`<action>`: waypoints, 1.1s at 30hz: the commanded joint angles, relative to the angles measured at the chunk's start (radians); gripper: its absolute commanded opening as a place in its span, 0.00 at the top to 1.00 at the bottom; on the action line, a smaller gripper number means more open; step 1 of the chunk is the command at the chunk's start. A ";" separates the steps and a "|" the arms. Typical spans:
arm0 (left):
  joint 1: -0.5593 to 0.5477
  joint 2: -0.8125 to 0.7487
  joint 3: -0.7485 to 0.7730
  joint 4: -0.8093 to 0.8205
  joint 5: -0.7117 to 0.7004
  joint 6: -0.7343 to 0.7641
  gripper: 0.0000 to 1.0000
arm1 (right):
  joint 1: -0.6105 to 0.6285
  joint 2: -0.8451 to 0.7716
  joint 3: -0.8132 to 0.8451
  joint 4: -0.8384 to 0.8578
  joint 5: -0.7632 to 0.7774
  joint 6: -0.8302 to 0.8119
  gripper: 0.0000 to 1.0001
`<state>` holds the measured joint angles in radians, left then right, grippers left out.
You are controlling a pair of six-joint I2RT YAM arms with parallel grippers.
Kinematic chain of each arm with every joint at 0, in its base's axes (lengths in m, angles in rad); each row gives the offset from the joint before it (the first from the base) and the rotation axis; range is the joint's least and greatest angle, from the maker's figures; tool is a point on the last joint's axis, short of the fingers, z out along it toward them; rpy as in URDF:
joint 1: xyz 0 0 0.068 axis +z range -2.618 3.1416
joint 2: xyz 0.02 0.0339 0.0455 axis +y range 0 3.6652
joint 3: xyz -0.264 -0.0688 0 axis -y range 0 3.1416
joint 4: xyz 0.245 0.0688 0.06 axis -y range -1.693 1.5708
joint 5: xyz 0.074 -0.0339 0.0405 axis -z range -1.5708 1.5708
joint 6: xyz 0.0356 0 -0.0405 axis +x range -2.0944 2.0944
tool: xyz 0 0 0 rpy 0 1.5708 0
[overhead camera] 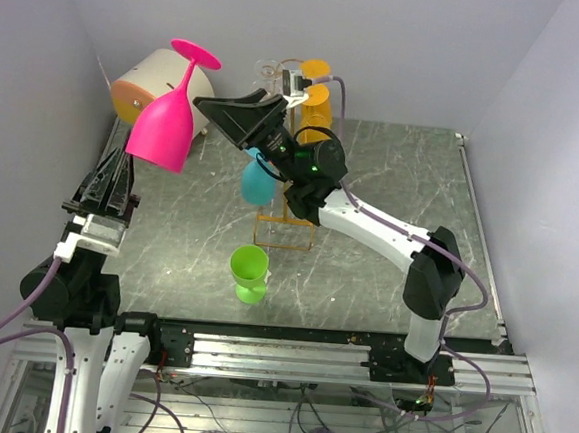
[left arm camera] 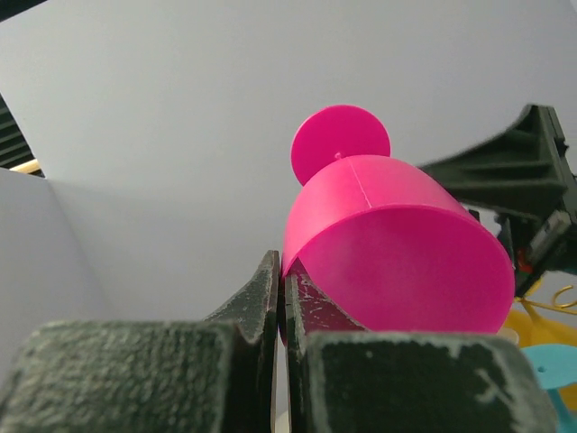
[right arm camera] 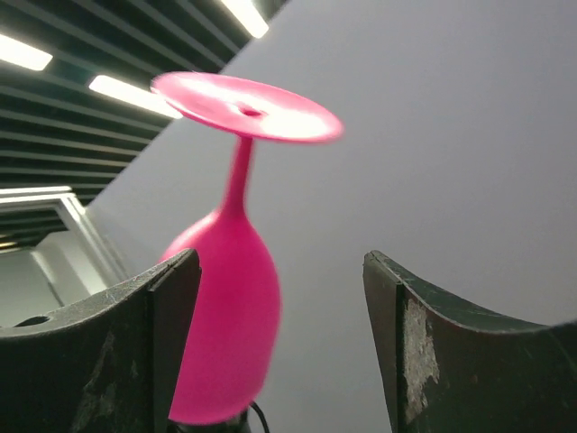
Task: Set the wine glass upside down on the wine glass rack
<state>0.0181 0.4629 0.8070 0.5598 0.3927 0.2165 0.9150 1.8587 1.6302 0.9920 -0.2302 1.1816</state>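
Note:
The pink wine glass [overhead camera: 164, 126] hangs upside down in the air at the left, foot uppermost. My left gripper [overhead camera: 128, 159] is shut on its rim; in the left wrist view the fingertips [left arm camera: 281, 271] pinch the edge of the pink bowl [left arm camera: 397, 244]. My right gripper [overhead camera: 200, 102] is open and points at the glass's bowl from the right, close to it. Seen from the right wrist, the glass [right arm camera: 230, 316] stands beyond the open gripper [right arm camera: 281, 262], near the left finger, not gripped. The orange-gold wine glass rack [overhead camera: 285, 245] stands mid-table, mostly hidden by the right arm.
A blue glass [overhead camera: 257, 179] hangs on the rack. A green glass [overhead camera: 249, 274] stands upright on the table in front of it. An orange glass [overhead camera: 316, 73] and a clear one [overhead camera: 271, 72] show near the rack's top. A cream drum [overhead camera: 144, 85] with an orange face lies back left.

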 commanded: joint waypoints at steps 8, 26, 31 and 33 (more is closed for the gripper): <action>0.015 -0.009 -0.040 0.081 0.044 -0.020 0.93 | 0.034 0.113 0.164 0.245 0.040 0.111 0.30; 0.015 -0.002 -0.048 0.097 0.036 -0.029 0.93 | 0.060 0.178 0.260 0.214 0.003 0.119 0.56; 0.015 -0.001 -0.049 0.098 0.040 -0.035 0.93 | 0.067 0.205 0.289 0.203 -0.008 0.127 0.64; 0.014 -0.003 -0.051 0.094 0.041 -0.033 0.93 | 0.068 0.211 0.298 0.200 -0.012 0.124 0.66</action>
<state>0.0193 0.4583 0.7670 0.6041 0.4301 0.1928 0.9737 2.0529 1.8862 1.1793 -0.2195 1.3006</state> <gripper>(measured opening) 0.081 0.365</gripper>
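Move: The pink wine glass, upside down and already held at its rim by the left hand, has its middle about 7 cm to the right hand's left, 2 cm nearer the base and 2 cm above; its stem is higher still. From the left hand that middle is some 5 cm ahead, 5 cm right and 5 cm up. The hanging blue glass stands roughly 7 cm right, 1 cm ahead and 30 cm below the right hand; the rack's middle is about 15 cm right, 7 cm ahead and 32 cm down. Up and back towards its base the right hand goes, about 4 cm and 3 cm, then edges left at the end, bringing its fingers around the pink glass's stem just under the foot. The fingers tilt some 15 degrees further upward and close to about half their starting gap, without shutting fully. The left hand keeps its pinch on the rim, sinking only about 1 cm. ##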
